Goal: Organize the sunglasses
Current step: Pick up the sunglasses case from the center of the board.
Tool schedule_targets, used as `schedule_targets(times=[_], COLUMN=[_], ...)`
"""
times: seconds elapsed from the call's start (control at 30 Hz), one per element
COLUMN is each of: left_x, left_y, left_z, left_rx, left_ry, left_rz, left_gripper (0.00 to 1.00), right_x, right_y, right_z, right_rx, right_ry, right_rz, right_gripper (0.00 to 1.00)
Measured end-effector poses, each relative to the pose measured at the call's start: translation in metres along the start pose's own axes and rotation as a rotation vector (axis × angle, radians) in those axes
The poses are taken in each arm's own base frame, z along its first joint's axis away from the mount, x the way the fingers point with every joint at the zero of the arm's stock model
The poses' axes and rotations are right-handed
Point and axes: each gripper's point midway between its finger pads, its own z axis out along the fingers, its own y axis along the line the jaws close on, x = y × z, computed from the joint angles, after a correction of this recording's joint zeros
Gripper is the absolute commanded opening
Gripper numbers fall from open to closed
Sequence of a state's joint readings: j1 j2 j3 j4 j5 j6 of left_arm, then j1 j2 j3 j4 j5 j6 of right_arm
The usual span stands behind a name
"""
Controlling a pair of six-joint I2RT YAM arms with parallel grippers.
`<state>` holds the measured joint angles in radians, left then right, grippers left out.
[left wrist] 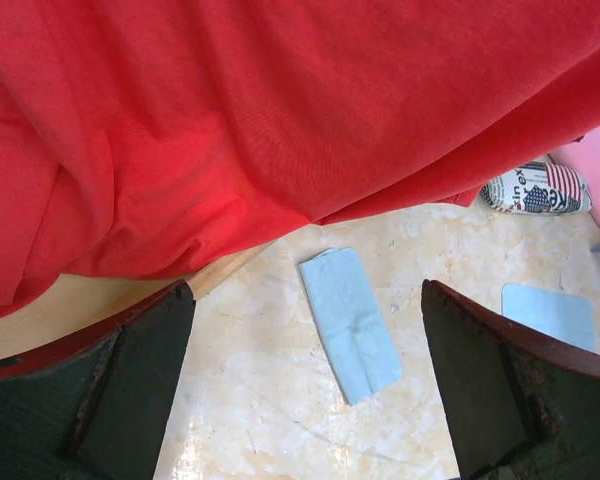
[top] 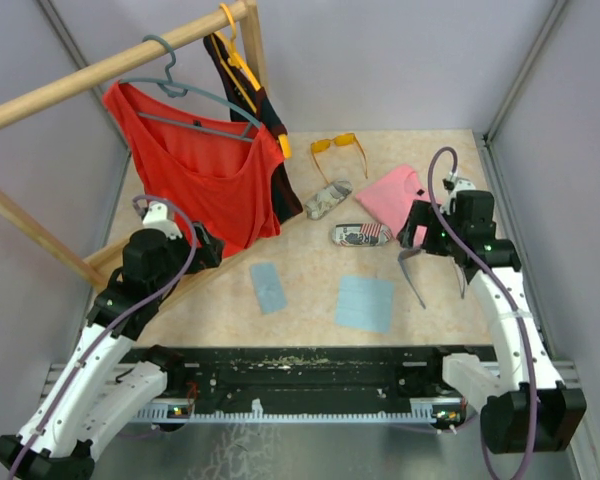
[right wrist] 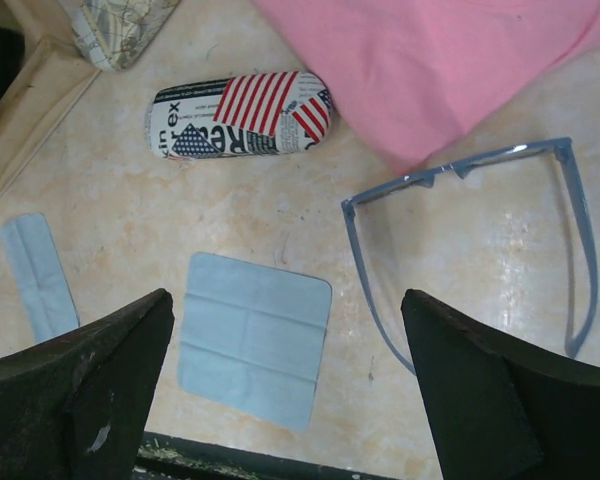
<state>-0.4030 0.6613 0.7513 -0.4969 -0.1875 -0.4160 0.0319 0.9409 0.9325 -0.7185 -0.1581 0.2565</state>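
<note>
The orange-lensed sunglasses lie open at the back of the table, far from both arms. The greyish-lilac sunglasses lie arms-open on the table, one thin arm running down between my right fingers; they also show from above. My right gripper hovers over them, open and holding nothing. My left gripper is open and empty too, beside the hanging red shirt, above a folded light-blue cloth.
A flag-patterned glasses case and a map-patterned case lie mid-table. A square light-blue cloth lies near the front. A pink garment is at the right, a red shirt on a wooden rack at the left.
</note>
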Motion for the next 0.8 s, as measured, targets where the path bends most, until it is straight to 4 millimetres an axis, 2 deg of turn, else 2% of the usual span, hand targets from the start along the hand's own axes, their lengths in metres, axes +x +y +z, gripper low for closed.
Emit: schedule_targets(times=[0.1,0.2,0.27,0.37,0.43,0.53,0.7,0.8], left_x=[0.0,0.001,0.001,0.001,0.001,0.001,0.001,0.001], left_y=[0.0,0.0,0.0,0.001,0.001,0.002,0.003,0.002], left_z=[0.0,0.0,0.0,-0.001,-0.001,-0.001,-0.001,-0.001], left_rx=[0.007,0.01,0.01,0.009,0.009,0.009,0.009,0.012], left_ry=[0.003,0.005,0.007,0.007,0.007,0.008,0.008,0.009], left_rz=[0.018,0.036,0.048,0.06,0.07,0.081,0.095,0.1], left_gripper=[1.0,1.0,1.0,1.0,1.0,1.0,1.0,1.0], right_x=[-0.003,-0.014,-0.026,-0.038,-0.035,-0.028,-0.022,-0.009], right_y=[0.006,0.016,0.026,0.052,0.071,0.088,0.097,0.104], right_z=[0.014,0.025,0.029,0.037,0.043,0.054,0.085,0.1], right_rx=[-0.043,-0.087,-0.116,-0.176,-0.221,-0.273,-0.304,-0.333], right_ry=[0.018,-0.015,-0.068,-0.175,-0.216,-0.201,-0.079,0.003], right_rz=[-0.009,-0.039,-0.086,-0.209,-0.307,-0.421,-0.574,-0.705], right_gripper=[0.97,0.97,0.95,0.93,0.93,0.93,0.93,0.93])
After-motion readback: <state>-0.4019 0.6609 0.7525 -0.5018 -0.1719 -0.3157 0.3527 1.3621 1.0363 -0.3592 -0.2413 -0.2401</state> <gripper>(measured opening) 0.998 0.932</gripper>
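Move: The flag-printed sunglasses case lies about 9 cm ahead of the right hand, 12 cm to its left and 15 cm below it. The patterned case sits some 11 cm farther out than that and 9 cm more to the left. The pink shirt is about 17 cm ahead of the right hand and 2 cm to its right; the blue-grey glasses are 2 cm back and 5 cm right. From the left hand, the flag case is roughly 12 cm ahead and 38 cm right, 18 cm down. Swinging left and forward in a shallow arc, the right hand leaves the blue-grey glasses for the flag-printed case, about 12 cm left and 8 cm forward; it lifts a couple of centimetres, then sinks nearly 5. Meanwhile the wrist turns some 40 degrees counter-clockwise, bringing the wide-open fingers closer to straddling the case crosswise, still above it. ##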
